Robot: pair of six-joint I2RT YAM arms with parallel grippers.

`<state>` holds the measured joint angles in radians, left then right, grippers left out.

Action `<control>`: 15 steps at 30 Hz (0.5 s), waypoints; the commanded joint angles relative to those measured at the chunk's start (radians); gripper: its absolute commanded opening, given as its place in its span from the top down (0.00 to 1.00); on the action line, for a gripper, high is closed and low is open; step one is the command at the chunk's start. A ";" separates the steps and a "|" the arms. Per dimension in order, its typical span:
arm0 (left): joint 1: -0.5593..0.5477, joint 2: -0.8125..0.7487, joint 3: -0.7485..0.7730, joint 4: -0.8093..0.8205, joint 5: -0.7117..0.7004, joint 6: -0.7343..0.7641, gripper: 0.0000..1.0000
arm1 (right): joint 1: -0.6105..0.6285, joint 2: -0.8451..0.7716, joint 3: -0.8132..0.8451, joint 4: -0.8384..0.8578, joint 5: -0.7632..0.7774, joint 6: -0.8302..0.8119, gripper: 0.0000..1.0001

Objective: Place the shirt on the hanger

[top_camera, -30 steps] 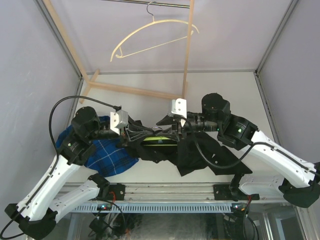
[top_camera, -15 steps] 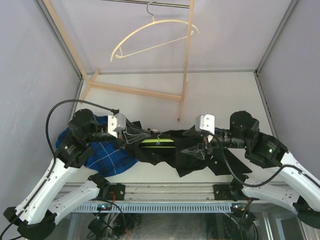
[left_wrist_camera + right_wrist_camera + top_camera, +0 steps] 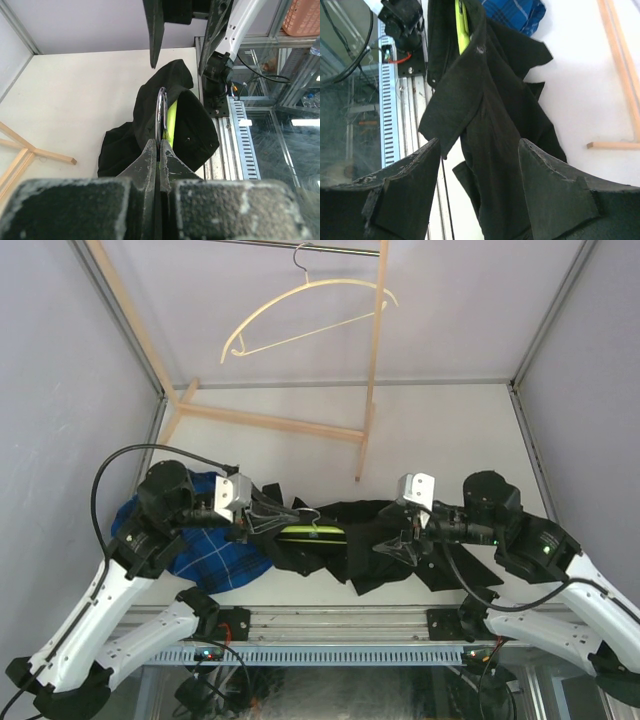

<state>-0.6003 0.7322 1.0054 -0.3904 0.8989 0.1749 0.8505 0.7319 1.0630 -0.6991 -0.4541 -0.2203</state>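
The lime-green hanger (image 3: pixel 312 533) hangs low over the table's front, its metal hook (image 3: pixel 161 107) pinched in my left gripper (image 3: pixel 285 517), which is shut on it. The black shirt (image 3: pixel 372 540) is draped over the hanger and trails down to the right. In the left wrist view the green bar (image 3: pixel 173 117) shows between black folds (image 3: pixel 142 120). My right gripper (image 3: pixel 392 543) is open just right of the hanger, above the shirt. In the right wrist view the shirt (image 3: pixel 490 100) hangs ahead of the spread jaws (image 3: pixel 477 145), with nothing between them.
A blue plaid shirt (image 3: pixel 210 550) lies under the left arm. A cream hanger (image 3: pixel 310 305) hangs from the rail at the back. A wooden frame (image 3: pixel 270 422) crosses the far table. A metal rail (image 3: pixel 340 653) runs along the near edge.
My right gripper has pulled back to the right, away from the hanger, and its jaws have spread wider. The left gripper still holds the hook and has hardly moved.
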 commanded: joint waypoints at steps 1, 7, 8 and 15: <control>-0.002 -0.033 0.075 0.031 0.045 0.017 1.00 | -0.007 0.055 0.006 -0.026 -0.014 0.002 0.37; -0.002 -0.059 0.090 0.013 0.040 0.018 1.00 | -0.007 0.088 0.002 -0.013 -0.065 0.001 0.44; -0.003 -0.063 0.090 0.014 0.040 0.018 1.00 | -0.007 0.092 0.002 -0.009 -0.074 0.001 0.46; -0.001 -0.089 0.093 0.012 0.027 0.020 1.00 | -0.004 0.122 0.000 -0.011 -0.107 -0.002 0.70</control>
<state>-0.6003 0.6643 1.0119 -0.4240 0.9134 0.1780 0.8501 0.8436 1.0546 -0.7254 -0.5247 -0.2249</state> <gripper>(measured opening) 0.014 0.387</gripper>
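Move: Low to the right hand's left is the black shirt's raised shoulder, about 3 cm over, level front to back and roughly 4 cm below the open fingers. The green hanger's bare bar shows some 14 cm to that hand's left and 2 cm farther out; the rack's near wooden foot is about 21 cm ahead and 5 cm left, far below. From the left hand, which already grips the hanger at its hook, that shoulder is about 13 cm right, 3 cm back and 7 cm lower. Sinking about 3 cm and easing 1 to 2 cm left, the right hand brings its fingers down around the shirt's shoulder cloth, tipping slightly more downward and closing them partway. The left hand keeps its shut grip on the hanger and draws it about 2 cm back towards the robot, rising a centimetre and shifting slightly left. ##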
